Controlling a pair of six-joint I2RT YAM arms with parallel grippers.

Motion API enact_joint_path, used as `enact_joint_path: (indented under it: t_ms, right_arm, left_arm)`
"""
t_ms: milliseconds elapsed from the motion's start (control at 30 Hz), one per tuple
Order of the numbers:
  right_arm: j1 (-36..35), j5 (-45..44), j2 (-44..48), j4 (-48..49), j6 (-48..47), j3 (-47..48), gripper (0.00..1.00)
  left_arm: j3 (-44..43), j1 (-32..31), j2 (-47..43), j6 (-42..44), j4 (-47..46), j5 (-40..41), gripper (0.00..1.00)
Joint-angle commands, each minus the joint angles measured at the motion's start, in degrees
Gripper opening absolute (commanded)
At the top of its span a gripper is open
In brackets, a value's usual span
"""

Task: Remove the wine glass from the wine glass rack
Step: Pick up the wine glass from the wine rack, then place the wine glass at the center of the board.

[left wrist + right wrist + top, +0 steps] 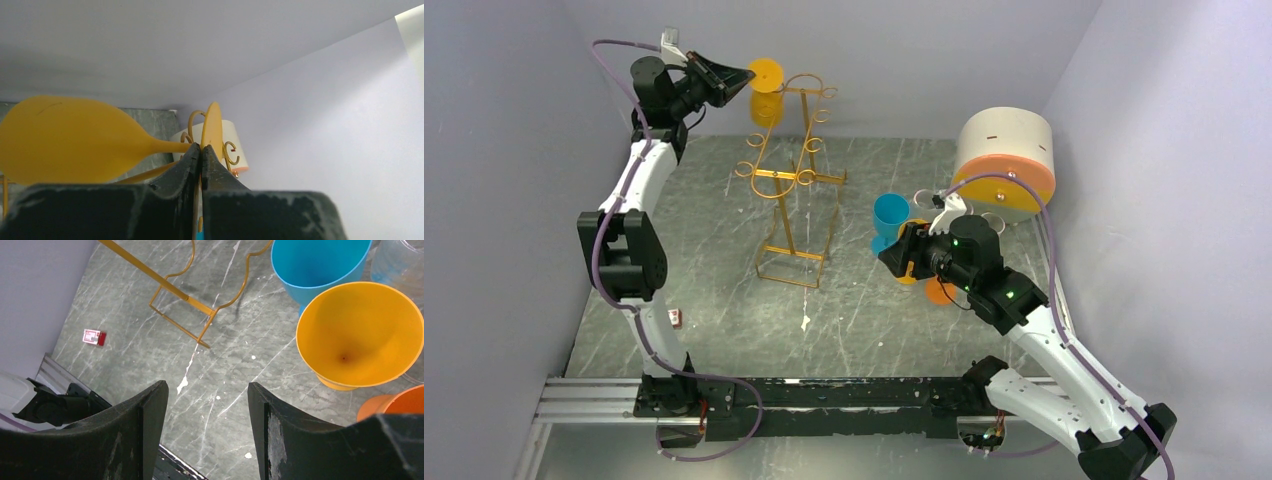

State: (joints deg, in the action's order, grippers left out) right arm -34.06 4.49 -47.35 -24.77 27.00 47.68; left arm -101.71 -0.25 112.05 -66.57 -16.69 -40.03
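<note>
A yellow wine glass (pixel 765 106) hangs bowl-down at the top left of the gold wire wine glass rack (pixel 795 180). My left gripper (pixel 742 75) is shut on its foot disc (pixel 765 72). In the left wrist view the jaws (pixel 201 148) pinch the thin disc (pixel 212 126) edge-on, with the stem (pixel 167 146) and bowl (pixel 65 140) to the left. The rack's curls (pixel 231 153) lie just behind; whether the foot still rests in a hook I cannot tell. My right gripper (pixel 207 390) is open and holds nothing, well above the table right of the rack's base (pixel 185 296).
A blue glass (pixel 889 215), a yellow glass (pixel 357 335), an orange one (pixel 941 291) and a clear one (pixel 400 260) stand by the right gripper (pixel 894 258). A white drum with an orange rim (pixel 1004 160) sits back right. A small red-white item (pixel 675 318) lies front left.
</note>
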Motion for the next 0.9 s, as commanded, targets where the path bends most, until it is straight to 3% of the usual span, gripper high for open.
enact_joint_path:
  t_ms: [0, 167, 500, 733, 867]
  right_arm:
    - [0.18, -0.14, 0.22, 0.19, -0.11, 0.32, 0.64]
    - [0.23, -0.5, 0.51, 0.32, 0.01, 0.22, 0.64]
    - [0.21, -2.92, 0.21, -5.13, 0.38, 6.01, 0.64]
    - [0.13, 6.51, 5.46, 8.44, 5.2, -1.95, 0.64]
    - [0.07, 8.14, 5.31, 12.01, 6.67, -4.18, 0.64]
  left_arm:
    - [1.24, 0.97, -3.79, 2.66, -5.58, 1.84, 0.07]
    - [-1.03, 1.71, -3.75, 5.04, -1.51, 0.37, 0.07]
    - [24.92, 6.79, -23.38, 8.92, -8.56, 15.0, 0.07]
    - [40.48, 8.75, -41.99, 19.44, 2.53, 21.43, 0.07]
    - [51.29, 8.71, -53.4, 22.89, 7.65, 20.94, 0.07]
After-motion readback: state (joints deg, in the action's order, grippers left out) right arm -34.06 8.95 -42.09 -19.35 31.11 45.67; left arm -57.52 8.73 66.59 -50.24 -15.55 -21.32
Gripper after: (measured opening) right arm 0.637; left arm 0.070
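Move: The last yellow wine glass hangs mouth down in the left fingers, pinched by the stem just under its base, its middle about 8 cm straight below that hand. The wine rack's far left loop is roughly 4 cm to the hand's right, 2 cm nearer and 3 cm lower; the middle of the rack's top frame is some 12 cm back and 6 cm right, 3 cm lower. From the right hand, the glass is around 33 cm ahead, 23 cm left and 6 cm higher. The yellow glass, still gripped by its stem, is carried away from the wine rack by the left hand: first a slow centimetre or two to the left, then faster back and left at nearly level height, about 15 cm back and 11 cm left in all, the wrist swinging some 30 degrees counter-clockwise. Late on, the empty, open right hand rises about 3 cm. ##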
